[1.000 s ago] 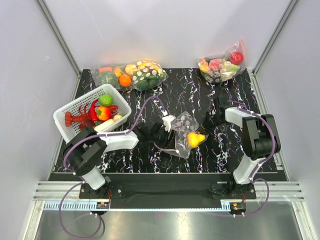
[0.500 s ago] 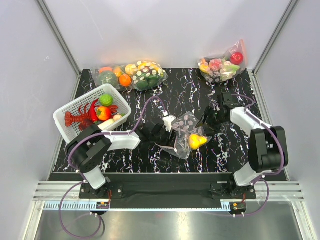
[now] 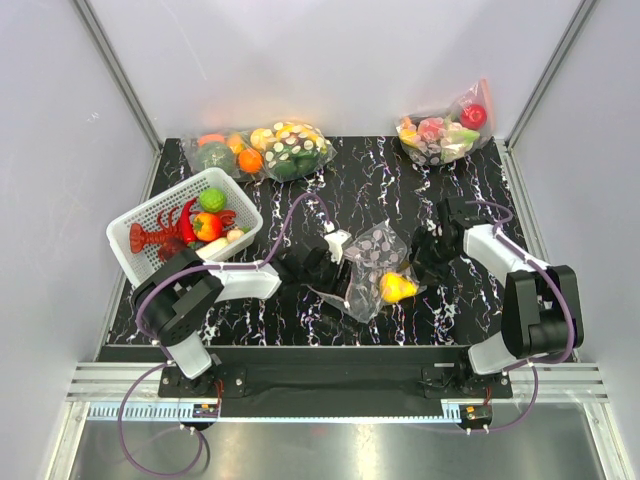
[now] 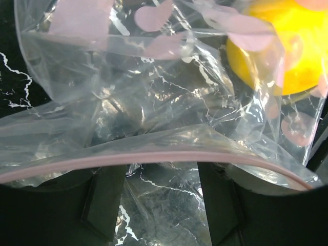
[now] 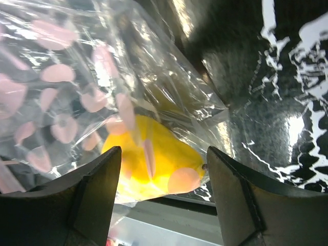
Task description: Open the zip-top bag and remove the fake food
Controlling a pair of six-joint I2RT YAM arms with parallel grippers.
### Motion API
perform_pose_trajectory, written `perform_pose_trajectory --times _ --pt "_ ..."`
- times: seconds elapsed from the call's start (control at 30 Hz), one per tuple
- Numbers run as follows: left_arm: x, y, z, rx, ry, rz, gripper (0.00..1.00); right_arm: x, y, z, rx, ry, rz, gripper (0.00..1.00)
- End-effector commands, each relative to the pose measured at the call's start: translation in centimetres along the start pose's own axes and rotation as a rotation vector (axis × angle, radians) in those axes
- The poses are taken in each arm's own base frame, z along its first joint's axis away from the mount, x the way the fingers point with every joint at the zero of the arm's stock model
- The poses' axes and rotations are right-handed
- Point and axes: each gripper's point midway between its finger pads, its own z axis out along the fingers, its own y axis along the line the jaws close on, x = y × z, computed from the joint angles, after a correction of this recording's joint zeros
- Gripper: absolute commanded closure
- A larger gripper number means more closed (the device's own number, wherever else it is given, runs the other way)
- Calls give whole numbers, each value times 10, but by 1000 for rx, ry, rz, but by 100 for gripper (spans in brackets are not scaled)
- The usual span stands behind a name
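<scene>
The zip-top bag [image 3: 368,262], clear with white dots, lies crumpled at the table's middle. A yellow lemon-like fruit [image 3: 397,288] sits inside its near right corner; no other fake food shows in it. My left gripper [image 3: 325,268] is at the bag's left edge. In the left wrist view it [image 4: 161,205] is open, with the pink zip strip [image 4: 154,156] lying across both fingers and clear film between them. My right gripper [image 3: 425,255] is at the bag's right side. In the right wrist view it [image 5: 161,200] is open, with the bagged yellow fruit [image 5: 154,164] between the fingers, untouched.
A white basket [image 3: 135,225] at the left holds a red lobster [image 3: 160,238], a tomato and a green fruit. A bulging dotted bag [image 3: 265,150] lies at the back left. A dotted bag with a red apple [image 3: 445,130] lies at the back right.
My right arm has reached forward and in, bringing its open gripper up to the bag's right side. The bag and its yellow fruit have shifted slightly right. The left gripper stayed at the bag's edge.
</scene>
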Motion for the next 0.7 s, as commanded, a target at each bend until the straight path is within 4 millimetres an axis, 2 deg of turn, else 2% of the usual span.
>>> perform_pose_trajectory --times 0.0,0.07,0.17,0.2,0.3,0.33,0.43,0.47,0.5,0.53,0.67 --pt "-31 -11 -4 9 -90 12 39 2 -6 -3 17 -9 0 26" --pt "-34 -12 -4 13 -95 10 39 8 -9 2 16 16 11 26" --pt "-36 -12 -5 10 -96 14 39 9 -9 5 17 26 11 32" --pt "-36 -13 -5 13 -96 13 39 9 -9 6 12 29 9 42" --pt "-39 -20 -4 42 -105 20 39 10 -7 10 1 47 12 59" --pt "-40 -22 -4 51 -108 21 39 10 -7 12 0 53 12 70" --pt "-45 -34 -4 98 -121 26 39 10 -5 16 -12 71 13 88" --pt "-45 -39 -3 120 -116 25 39 9 -4 19 -19 74 14 97" --pt "-47 -42 -2 130 -116 27 38 9 -3 19 -23 76 17 100" --pt "-52 -47 -1 147 -123 34 38 9 -2 21 -27 76 21 100" --pt "-50 -64 7 205 -99 43 38 7 6 26 -74 87 51 100"
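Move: The yellow fake food, still inside the bag, lies about 3 cm back, 4 cm to the left and 3 cm below my right hand. The far-right bag film I go for is closer, roughly 1 cm back, 1 cm left and 2 cm down. From my left hand the yellow food is some 11 cm to the right, level in reach and height; the bag's pink zip strip crosses right over those fingertips, about 1 cm above. I ease my right hand back about 1 cm and down about 2 cm beside the yellow food, shutting its wide-open fingers fully to pinch the clear film at the bag's far-right end. Late on, my left hand, half open with its fingertips still under the zip strip, lifts and pushes right, about 3 cm each way, towards the yellow food. ##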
